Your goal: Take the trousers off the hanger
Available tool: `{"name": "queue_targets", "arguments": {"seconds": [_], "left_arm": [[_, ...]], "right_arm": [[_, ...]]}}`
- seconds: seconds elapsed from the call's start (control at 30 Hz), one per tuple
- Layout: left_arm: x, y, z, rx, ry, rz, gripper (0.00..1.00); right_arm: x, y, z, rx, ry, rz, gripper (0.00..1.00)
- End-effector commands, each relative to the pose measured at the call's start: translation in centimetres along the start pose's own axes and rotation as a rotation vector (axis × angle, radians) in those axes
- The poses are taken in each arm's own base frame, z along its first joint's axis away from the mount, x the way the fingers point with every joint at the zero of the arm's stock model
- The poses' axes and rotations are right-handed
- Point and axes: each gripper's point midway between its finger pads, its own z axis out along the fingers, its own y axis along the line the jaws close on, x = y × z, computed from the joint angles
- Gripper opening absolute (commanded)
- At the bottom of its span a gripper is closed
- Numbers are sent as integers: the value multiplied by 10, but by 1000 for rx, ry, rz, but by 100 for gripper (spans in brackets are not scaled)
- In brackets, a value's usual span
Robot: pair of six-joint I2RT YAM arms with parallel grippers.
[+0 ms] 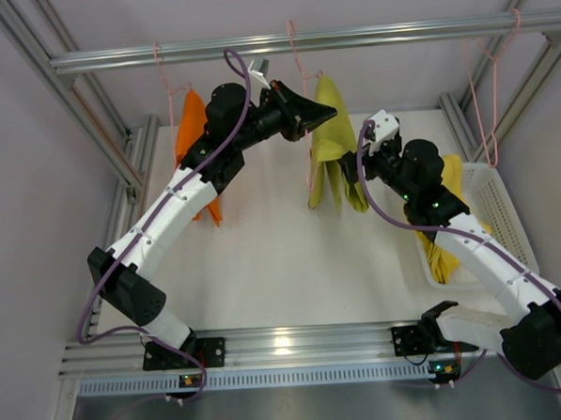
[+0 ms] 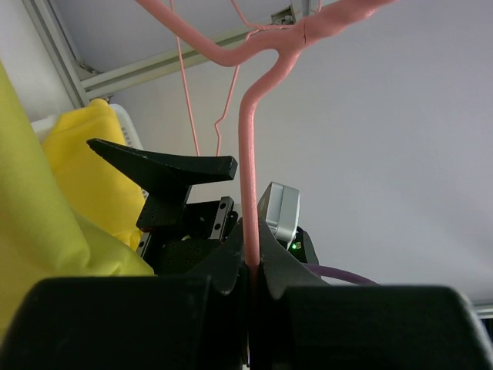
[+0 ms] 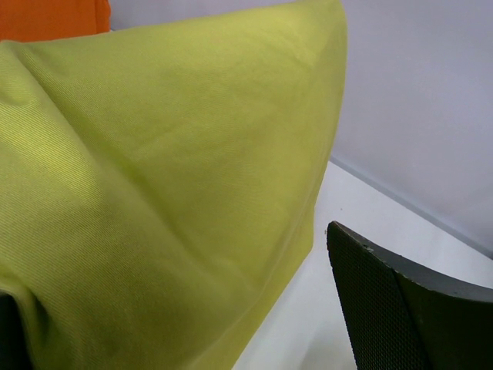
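Yellow-green trousers [image 1: 329, 142] hang from a pink hanger [image 1: 298, 54] on the top rail, mid-table. My left gripper [image 1: 299, 115] is shut on the hanger; the left wrist view shows the pink wire [image 2: 250, 193] pinched between the jaws of the left gripper [image 2: 253, 266]. My right gripper [image 1: 352, 169] stands open against the right side of these trousers. In its wrist view the yellow-green cloth [image 3: 169, 177] lies between the open jaws, one finger [image 3: 408, 308] apart from it. Orange trousers [image 1: 192, 130] hang at the left. Yellow trousers [image 1: 442, 249] lie in the basket.
A white basket [image 1: 502, 208] stands at the table's right edge. An empty pink hanger [image 1: 486, 96] dangles from the rail above it. The aluminium rail [image 1: 394, 35] crosses the back, with frame posts [image 1: 118, 153] on both sides.
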Motion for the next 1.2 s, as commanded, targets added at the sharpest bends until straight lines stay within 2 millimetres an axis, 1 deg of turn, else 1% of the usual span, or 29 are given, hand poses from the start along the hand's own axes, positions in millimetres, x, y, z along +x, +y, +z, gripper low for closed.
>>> {"name": "queue_targets", "arguments": {"seconds": [0.0,0.23,0.57,0.7,0.73,0.77,0.8,0.87,0.9,0.93,0.97,1.0,1.03,1.07,1.13,1.17], "left_arm": [[-15,-108,-31,312,-74,184,0],[-15,-110,-33,316,-77,186,0],[-15,-112,-34,320,-77,181,0],[-13,-113,-31,324,-71,169,0],[-12,-113,-30,326,-67,168,0],[-12,-115,-30,330,-68,169,0],[-11,-116,-30,330,-68,169,0],[-9,-118,-29,335,-64,168,0],[-7,-120,-29,339,-59,169,0],[-6,-119,-29,339,-55,167,0],[-5,-118,-28,337,-52,167,0],[-4,-118,-29,336,-50,169,0],[-3,-116,-28,331,-46,169,0],[-2,-114,-28,323,-45,171,0],[2,-104,-29,298,-34,171,0],[4,-99,-29,284,-28,178,0]], "right_arm": [[5,-21,-9,67,27,-30,90],[9,-26,-12,71,41,-41,90],[9,-33,-12,81,44,-50,90],[10,-31,-5,77,42,-11,87],[12,-31,0,80,47,9,86],[8,-32,2,83,39,18,85],[11,-31,7,85,46,41,82],[3,-33,12,90,24,50,68],[2,-34,16,90,22,64,50],[-1,-34,18,93,15,74,39],[-13,-37,19,99,-10,80,28],[-16,-38,20,101,-14,99,8],[-23,-39,19,106,-26,107,0],[-33,-40,17,107,-43,114,0],[-55,-39,6,93,-95,125,0],[-71,-40,-1,92,-128,129,0]]}}
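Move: The green trousers hang just beyond the right hand's open fingers, their middle about 4 cm ahead and 4 cm to its left at roughly its height. The pink hanger that carries them crosses some 9 cm to its left, level front to back, its middle about 8 cm higher, while the yellow trousers in the basket lie roughly 27 cm to the right, about level and 28 cm below. From the left hand, the green trousers' middle is about 7 cm forward, 4 cm right and 15 cm below. The right hand first eases about 1.5 cm to its right with its fingers wide around the near right-hand part of the green trousers, then dips and pushes some 2 cm forward into the cloth, tipping about 5 degrees down and coming back left as the fingers snap shut and pinch it. With the cloth pinched it starts back up by nearly 2 cm, while the left hand keeps its grip on the pink hanger and shifts only about 1 cm to the right. ##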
